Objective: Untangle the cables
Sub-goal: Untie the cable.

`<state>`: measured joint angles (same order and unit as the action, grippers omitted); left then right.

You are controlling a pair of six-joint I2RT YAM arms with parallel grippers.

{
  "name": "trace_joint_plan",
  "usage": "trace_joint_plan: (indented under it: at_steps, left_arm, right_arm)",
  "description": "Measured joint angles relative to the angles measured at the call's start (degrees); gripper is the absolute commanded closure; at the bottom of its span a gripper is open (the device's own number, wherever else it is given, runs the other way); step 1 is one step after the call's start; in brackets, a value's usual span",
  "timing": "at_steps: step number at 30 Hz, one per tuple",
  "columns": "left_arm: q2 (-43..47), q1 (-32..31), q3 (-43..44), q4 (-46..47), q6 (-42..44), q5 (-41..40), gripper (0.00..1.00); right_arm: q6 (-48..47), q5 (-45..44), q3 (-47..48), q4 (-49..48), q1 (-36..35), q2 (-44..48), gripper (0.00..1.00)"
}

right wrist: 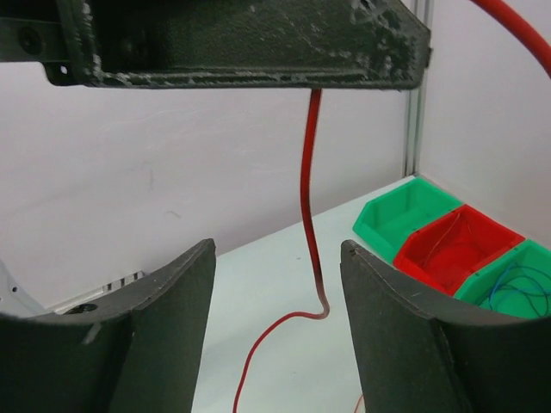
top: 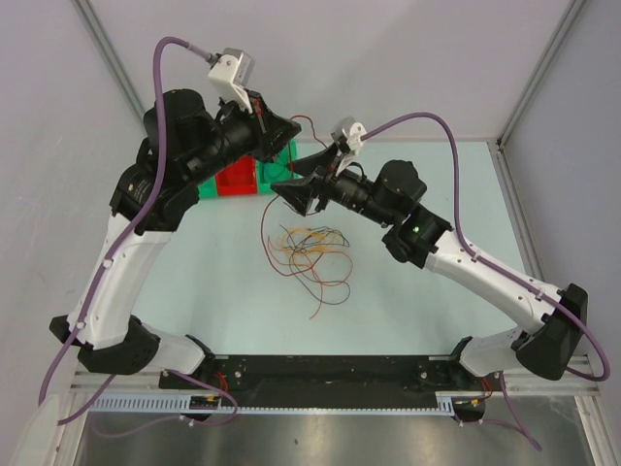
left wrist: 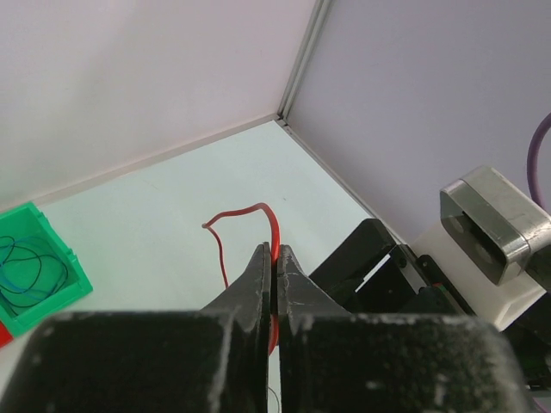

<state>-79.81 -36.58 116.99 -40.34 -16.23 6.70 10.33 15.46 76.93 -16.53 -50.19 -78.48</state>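
Observation:
A loose tangle of thin cables [top: 312,250] in red, orange, yellow and black lies on the table's middle. My left gripper [left wrist: 274,256] is raised over the back of the table and shut on one red cable [left wrist: 261,209], whose short end curls past the tips. That red cable [right wrist: 307,206] hangs down from the left gripper's underside [right wrist: 241,43] and runs between the fingers of my right gripper [right wrist: 277,258]. The right gripper is open, and the cable touches neither finger. In the top view, the right gripper [top: 294,190] sits just below and in front of the left gripper [top: 281,129].
A row of small bins stands at the back left: a green bin [right wrist: 398,215], a red bin [right wrist: 456,249] holding thin wires, and a green bin [right wrist: 514,284] holding blue cables. Enclosure walls and a corner post [left wrist: 301,60] lie close behind.

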Motion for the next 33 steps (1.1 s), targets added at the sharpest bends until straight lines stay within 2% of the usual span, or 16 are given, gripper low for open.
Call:
trace_joint_plan:
  at_steps: [3, 4, 10, 15, 21, 24, 28, 33]
  left_arm:
    - [0.0, 0.0, 0.0, 0.0, -0.24, -0.55, 1.0]
    - [0.0, 0.0, 0.0, 0.0, -0.24, -0.7, 1.0]
    - [0.02, 0.0, -0.7, 0.17, -0.24, -1.84, 1.0]
    - [-0.13, 0.02, -0.02, -0.98, 0.15, -1.79, 1.0]
    - [0.04, 0.02, 1.64, -2.16, 0.15, 0.5, 1.0]
    - [0.11, 0.02, 1.7, -2.91, 0.13, 2.49, 1.0]
    - [0.09, 0.02, 2.6, -4.96, 0.13, 5.27, 1.0]
    - [0.22, 0.02, 3.58, -5.4, -0.33, 8.66, 0.99]
  right_arm:
    - [-0.5, -1.62, 0.0, 1.4, -0.33, 0.17, 0.12]
    - [-0.94, -2.62, 0.0, 2.27, -0.52, 0.33, 0.1]
    - [-3.72, -8.44, -0.61, 8.92, -2.8, 4.61, 0.01]
    - [-5.2, -7.8, -4.26, 10.73, -1.09, 12.2, 0.0]
    - [-3.08, 4.15, -4.61, 9.07, 13.46, 15.23, 0.0]
    - [-0.94, 10.29, -4.55, 7.87, 18.21, 14.03, 0.0]
    - [1.44, 18.14, -3.87, 7.08, 21.62, 11.02, 0.0]
    - [4.74, 26.08, -2.36, 5.07, 22.58, 6.64, 0.0]
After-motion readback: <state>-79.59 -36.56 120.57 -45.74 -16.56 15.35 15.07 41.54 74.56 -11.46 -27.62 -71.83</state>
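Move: My right hand stands half open, with the red cable's long strand hanging between its fingertips or just past them. The red cable's free strand, which I go for, hangs about 8 cm ahead and 8 cm to the right, at this hand's height. The left gripper's hold is roughly 4 cm ahead, 2 cm right and 8 cm above. From my left hand the free strand lies about 5 cm ahead, 7 cm right and 8 cm lower. I spread my right fingers fully and back them off the long strand, sweeping some 12 cm to the right with a small dip and rise. Then I ease forward about 5 cm towards the free strand, sinking and coming back left a little. My left hand keeps the red cable pinched and draws back some 3 cm, turning slightly clockwise. ##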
